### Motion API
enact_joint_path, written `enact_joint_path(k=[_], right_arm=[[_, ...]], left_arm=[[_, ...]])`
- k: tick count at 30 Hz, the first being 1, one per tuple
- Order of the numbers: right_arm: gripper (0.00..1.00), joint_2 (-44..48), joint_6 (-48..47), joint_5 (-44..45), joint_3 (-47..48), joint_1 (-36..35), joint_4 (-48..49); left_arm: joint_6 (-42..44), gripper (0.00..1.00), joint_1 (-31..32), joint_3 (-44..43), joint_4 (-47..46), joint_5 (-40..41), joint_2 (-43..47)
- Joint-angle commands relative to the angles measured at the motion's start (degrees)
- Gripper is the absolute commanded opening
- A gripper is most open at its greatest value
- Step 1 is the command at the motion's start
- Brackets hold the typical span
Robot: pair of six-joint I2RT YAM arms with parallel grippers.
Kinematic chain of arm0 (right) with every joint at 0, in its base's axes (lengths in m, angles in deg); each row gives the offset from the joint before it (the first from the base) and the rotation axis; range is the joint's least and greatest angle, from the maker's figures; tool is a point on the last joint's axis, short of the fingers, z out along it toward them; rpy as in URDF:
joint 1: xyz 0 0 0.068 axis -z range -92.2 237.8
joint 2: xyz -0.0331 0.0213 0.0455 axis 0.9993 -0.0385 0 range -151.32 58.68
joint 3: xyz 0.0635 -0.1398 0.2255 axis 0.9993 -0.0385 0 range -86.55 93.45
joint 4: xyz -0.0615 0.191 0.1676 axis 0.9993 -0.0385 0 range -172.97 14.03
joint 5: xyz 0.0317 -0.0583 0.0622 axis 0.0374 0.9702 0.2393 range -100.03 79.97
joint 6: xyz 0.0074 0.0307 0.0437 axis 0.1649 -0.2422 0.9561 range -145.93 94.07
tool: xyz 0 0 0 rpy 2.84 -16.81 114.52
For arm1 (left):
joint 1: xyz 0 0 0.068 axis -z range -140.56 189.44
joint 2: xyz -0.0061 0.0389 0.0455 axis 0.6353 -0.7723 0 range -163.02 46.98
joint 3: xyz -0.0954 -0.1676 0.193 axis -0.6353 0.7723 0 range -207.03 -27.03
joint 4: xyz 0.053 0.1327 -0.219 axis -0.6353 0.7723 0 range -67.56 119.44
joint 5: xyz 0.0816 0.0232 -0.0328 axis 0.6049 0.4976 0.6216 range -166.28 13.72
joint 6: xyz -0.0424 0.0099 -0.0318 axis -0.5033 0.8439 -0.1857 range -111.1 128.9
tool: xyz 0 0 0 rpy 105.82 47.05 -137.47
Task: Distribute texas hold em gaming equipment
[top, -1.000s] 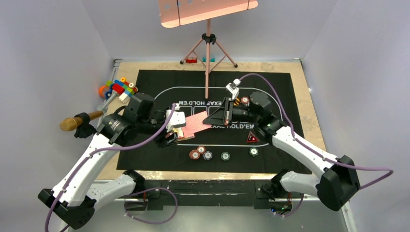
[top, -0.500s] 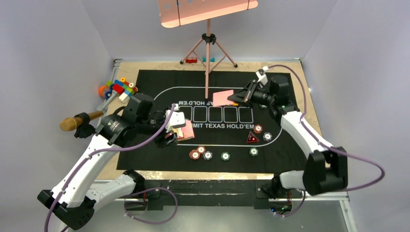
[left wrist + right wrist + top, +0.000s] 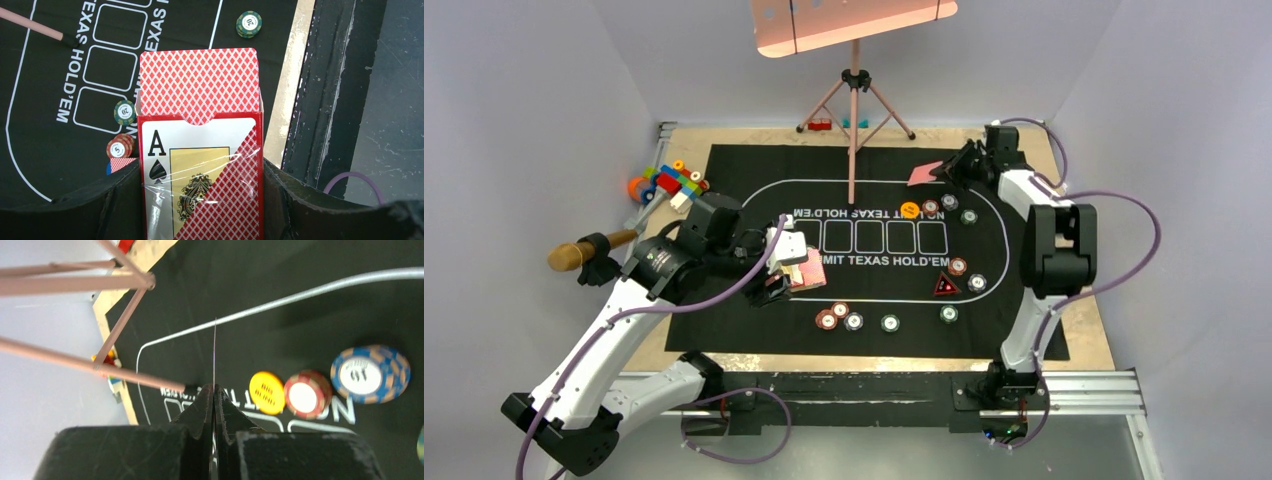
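My left gripper (image 3: 786, 268) is shut on a red card deck box (image 3: 200, 150) with an ace of spades on its face, held over the mat's left side. A red-backed card sticks out of its top. At the mat's far right corner my right gripper (image 3: 946, 172) is shut on a single pink-backed card (image 3: 923, 174), which shows edge-on as a thin line (image 3: 214, 350) in the right wrist view. Below it lie an orange button (image 3: 270, 392), a red chip (image 3: 306, 395) and a blue chip (image 3: 370, 373). The dark triangle (image 3: 945, 287) and several chips (image 3: 840, 315) lie nearer the front.
A pink tripod stand (image 3: 854, 100) has a leg coming down onto the black printed mat (image 3: 744, 170) near its middle back. Colourful toy blocks (image 3: 669, 183) and a wooden handle (image 3: 584, 252) lie off the mat at the left. Purple cables trail from both arms.
My right arm has swung from the deck at mid-mat to the far right corner, carrying one card with it. The left arm and deck have stayed still.
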Motion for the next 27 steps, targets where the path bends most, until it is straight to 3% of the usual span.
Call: enact_joint_path(k=[1,12,15,24,27], right_arm=[[0.0,-6.0,-1.3,5.4,8.0,-0.3,-1.0],[0.0,-14.9,-3.7,13.4,16.7,-0.3,-6.0],[0.14,-14.7,-4.7,14.7,17.8,-0.3,-8.2],[0.76,-8.6,-7.1,17.6,17.2,-0.6,-12.7],[0.8,-4.8,-7.8,18.2,16.5,-0.9,-14.4]], left_arm=[[0.3,0.0,0.1,-2.0,-2.0,-0.9,1.1],[0.2,0.0,0.1,-2.8,-1.3,-1.5,0.9],[0.0,0.0,0.2,-2.8,-1.4,-1.7,0.7],[0.3,0.0,0.1,-3.7,-0.7,-1.9,0.2],[0.0,0.0,0.1,-3.9,-1.0,-2.2,0.1]])
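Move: The card in the right fingers goes to a bare patch of mat on the white line, about 5 cm ahead, 1 cm left and 9 cm below that hand. At the same depth, the brown chip stack stands 4 cm back and 1 cm left of the hand, the orange button 5 back and 6 left, the blue chips 3 back and 4 right. From the left hand, still holding the card box, the patch lies some 38 cm ahead, 30 right and 20 lower. The card, already pinched in the right fingertips, is carried about 7 cm down and 5 forward, with a drift to the right, to the mat on the white line beyond the chips. Low there, the fingers spread wide and let go of it, while the hand slips on rightward and slightly back, its left side rolling down some 15 degrees overall. ##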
